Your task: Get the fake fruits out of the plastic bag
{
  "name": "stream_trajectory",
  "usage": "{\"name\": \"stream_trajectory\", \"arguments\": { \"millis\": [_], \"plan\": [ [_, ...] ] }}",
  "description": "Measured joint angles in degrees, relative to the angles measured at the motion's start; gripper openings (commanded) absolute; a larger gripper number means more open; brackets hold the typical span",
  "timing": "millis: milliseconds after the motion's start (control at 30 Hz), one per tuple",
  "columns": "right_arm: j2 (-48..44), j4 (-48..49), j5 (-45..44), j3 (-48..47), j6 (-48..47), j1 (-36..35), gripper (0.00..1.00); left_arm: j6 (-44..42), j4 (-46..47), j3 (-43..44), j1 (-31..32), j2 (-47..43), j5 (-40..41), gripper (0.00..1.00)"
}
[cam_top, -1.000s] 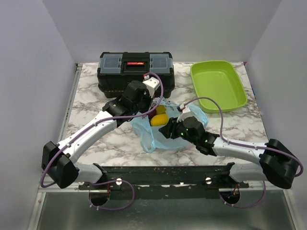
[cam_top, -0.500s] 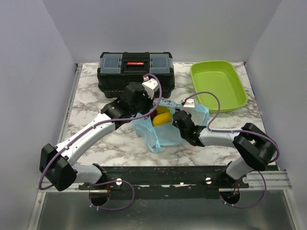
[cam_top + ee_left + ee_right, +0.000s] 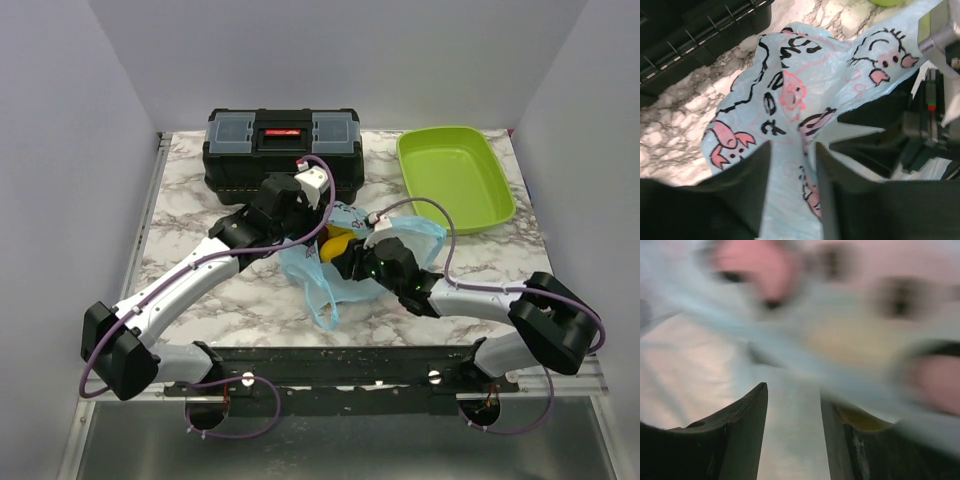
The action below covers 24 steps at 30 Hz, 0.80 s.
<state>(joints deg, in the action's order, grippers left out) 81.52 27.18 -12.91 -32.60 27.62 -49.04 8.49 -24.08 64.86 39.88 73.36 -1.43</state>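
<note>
The plastic bag [image 3: 308, 270] lies crumpled mid-table, light blue with pink and black cartoon prints [image 3: 790, 90]. Its mouth shows two yellow fake fruits and part of a dark red one. My left gripper [image 3: 316, 224] hangs over the bag's far side. In the left wrist view this gripper [image 3: 792, 147] is open, with loose bag film lying across the gap. My right gripper [image 3: 351, 263] is pushed into the bag from the near right. In its blurred wrist view the right gripper [image 3: 793, 390] is open, with bag film in front and a yellow fruit [image 3: 855, 342] glowing through it.
A black toolbox [image 3: 283, 145] stands at the back, just beyond my left wrist. A lime-green tray [image 3: 455, 180] sits at the back right. One bag handle loop [image 3: 326, 315] trails toward the near edge of the marble table [image 3: 190, 215].
My left gripper's jaws have parted from shut. The right gripper is still at the bag's mouth, and the bag has bunched and shifted slightly toward the near edge.
</note>
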Motion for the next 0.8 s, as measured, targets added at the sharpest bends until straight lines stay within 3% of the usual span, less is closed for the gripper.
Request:
{"name": "stream_trajectory", "arguments": {
  "millis": [200,267,567,800],
  "plan": [
    [1.6,7.9,16.3,1.8,-0.1,-4.0,0.51,1.0,-5.6,1.1,0.0,-1.5,1.4,0.82],
    [5.1,9.0,19.4,0.0,-0.7,-6.1,0.5,1.3,-7.0,0.9,0.0,-3.1,2.3,0.98],
    [16.6,8.3,19.1,-4.9,-2.0,-12.3,0.48,3.6,-10.1,-8.2,-0.2,-12.6,5.8,0.98],
    [9.9,4.0,12.3,-3.9,-0.4,-12.2,0.52,5.6,-9.4,-17.0,-5.5,-16.4,1.7,0.99]
  ]
}}
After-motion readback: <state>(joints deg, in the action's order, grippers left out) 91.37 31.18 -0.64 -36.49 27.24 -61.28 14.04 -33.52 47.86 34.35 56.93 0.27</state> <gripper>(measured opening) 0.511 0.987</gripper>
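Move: The left hand, its fingers already parting on the bag's upper film, has the bag's left edge about 7 cm back, 6 cm to its left and 14 cm below. The yellow fruit lies 7 cm back and 3 cm right of it, the toolbox some 14 cm ahead and 9 cm left. The right hand, at the bag's mouth, has the bag's near strap about 11 cm back and 5 cm left, slightly below; the yellow fruit is some 4 cm ahead, 2 cm left and 5 cm below. Letting go of the upper film, the left fingers spread fully as the hand swings left and back about 10 cm, rises a touch, then dips some 6 cm towards the bag's left edge. The half-open right hand, still among the film, drags it back and left roughly 15 cm while turning about 30 degrees counter-clockwise and sinking; then it reverses slightly, lifting a few centimetres. ##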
